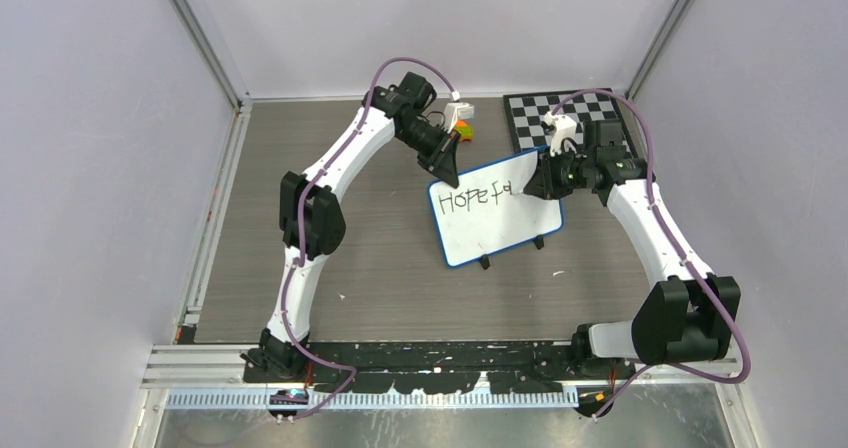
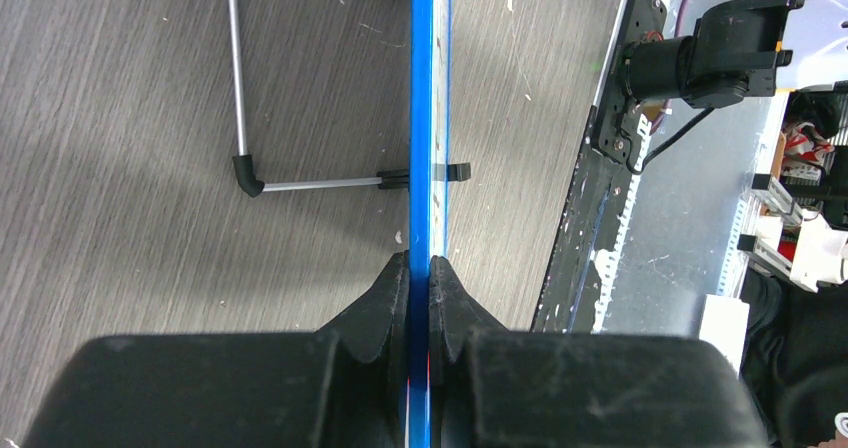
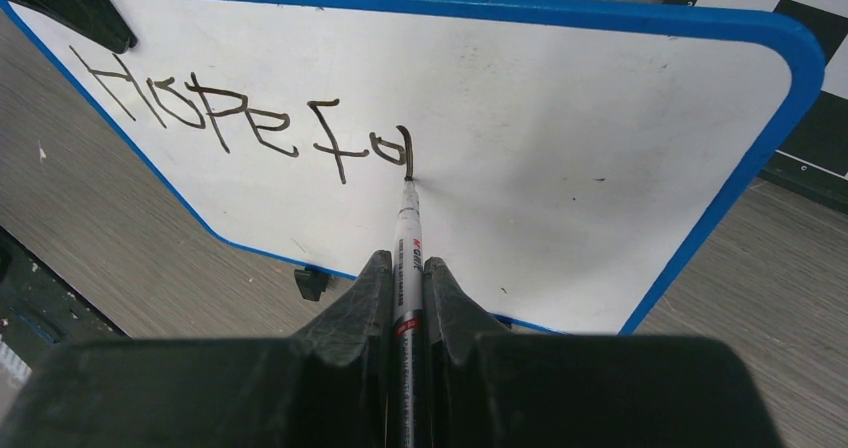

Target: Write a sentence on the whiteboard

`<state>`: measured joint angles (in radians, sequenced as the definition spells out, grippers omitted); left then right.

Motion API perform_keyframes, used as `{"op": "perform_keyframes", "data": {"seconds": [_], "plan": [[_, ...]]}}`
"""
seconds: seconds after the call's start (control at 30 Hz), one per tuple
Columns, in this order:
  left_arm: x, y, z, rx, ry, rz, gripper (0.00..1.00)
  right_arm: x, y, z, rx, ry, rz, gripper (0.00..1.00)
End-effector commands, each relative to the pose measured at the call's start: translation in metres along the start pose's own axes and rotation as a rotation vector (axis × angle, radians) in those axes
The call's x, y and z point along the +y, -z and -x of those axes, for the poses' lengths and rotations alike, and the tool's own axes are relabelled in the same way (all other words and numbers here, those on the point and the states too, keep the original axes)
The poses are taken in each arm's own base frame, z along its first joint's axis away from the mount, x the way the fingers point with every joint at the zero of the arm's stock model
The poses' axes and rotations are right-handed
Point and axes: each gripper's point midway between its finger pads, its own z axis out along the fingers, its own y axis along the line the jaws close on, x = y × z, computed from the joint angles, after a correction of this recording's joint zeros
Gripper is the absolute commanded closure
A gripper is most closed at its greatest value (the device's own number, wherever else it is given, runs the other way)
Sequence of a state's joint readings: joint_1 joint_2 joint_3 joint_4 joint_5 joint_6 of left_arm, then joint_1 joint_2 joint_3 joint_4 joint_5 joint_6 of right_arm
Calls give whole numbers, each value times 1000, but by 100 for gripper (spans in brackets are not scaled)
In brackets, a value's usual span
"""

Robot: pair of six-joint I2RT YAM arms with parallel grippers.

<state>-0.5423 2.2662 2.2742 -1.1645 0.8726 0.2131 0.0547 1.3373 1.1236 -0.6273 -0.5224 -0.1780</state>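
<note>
The whiteboard (image 1: 500, 223), white with a blue rim and small black feet, stands tilted on the table in the top view. Black letters "Hope fo" and a further stroke (image 3: 230, 118) run along its top. My left gripper (image 1: 446, 171) is shut on the board's top left rim, seen edge-on as a blue strip (image 2: 421, 118) in the left wrist view, between my gripper's (image 2: 420, 268) jaws. My right gripper (image 3: 405, 265) is shut on a white marker (image 3: 407, 243); its tip touches the board at the last stroke. It is at the board's upper right (image 1: 535, 183).
A black-and-white checkered board (image 1: 565, 118) lies at the back right, behind the whiteboard. Small coloured objects (image 1: 463, 128) sit at the back centre. The board's metal stand leg (image 2: 240, 88) rests on the table. Walls enclose left, back and right.
</note>
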Motion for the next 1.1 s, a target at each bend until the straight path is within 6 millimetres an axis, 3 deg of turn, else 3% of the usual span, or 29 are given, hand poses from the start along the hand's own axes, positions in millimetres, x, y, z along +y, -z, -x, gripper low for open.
{"op": "perform_keyframes", "data": {"seconds": [0.0, 0.27, 0.5, 0.7, 1.07], "plan": [[-5, -11, -9, 44, 4, 11, 100, 3, 10, 24, -73, 34, -4, 100], [-5, -10, -9, 44, 4, 12, 100, -11, 12, 46, -107, 30, -51, 100], [-4, -11, -10, 46, 4, 11, 100, -21, 12, 49, -107, 9, -68, 100], [-6, -9, -5, 34, -6, 13, 99, -7, 18, 47, -91, 17, -7, 100], [-26, 15, 17, -47, -44, -24, 63, 28, 42, 46, -90, 36, 108, 100]]}}
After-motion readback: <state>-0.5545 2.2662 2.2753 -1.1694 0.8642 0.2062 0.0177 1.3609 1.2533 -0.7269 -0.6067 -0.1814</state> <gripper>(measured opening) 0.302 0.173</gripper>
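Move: The right hand keeps hold of the pen. Its tip is at the foot of the r's stem, about 3 cm ahead of the right hand, 4 to its left and 4 below. From this hand, the f stands some 8 cm left, 2 ahead and 3 below; the whiteboard's middle is about 8 cm left, 1 ahead and 7 below. The left hand pinches the board's top edge near its left corner; from it, the stem's foot is about 13 cm right, 1 ahead and 4 below. Forward and up the sloping board by nearly 3 cm, the right hand takes the pen back along the r's stem and bears about 1 cm right to draw its arm, pauses briefly, then backs off about 1.5 cm with a slight rise and drift left, lifting the tip clear. At the very end the left fingers open and release the board's edge, that hand scarcely shifting. ##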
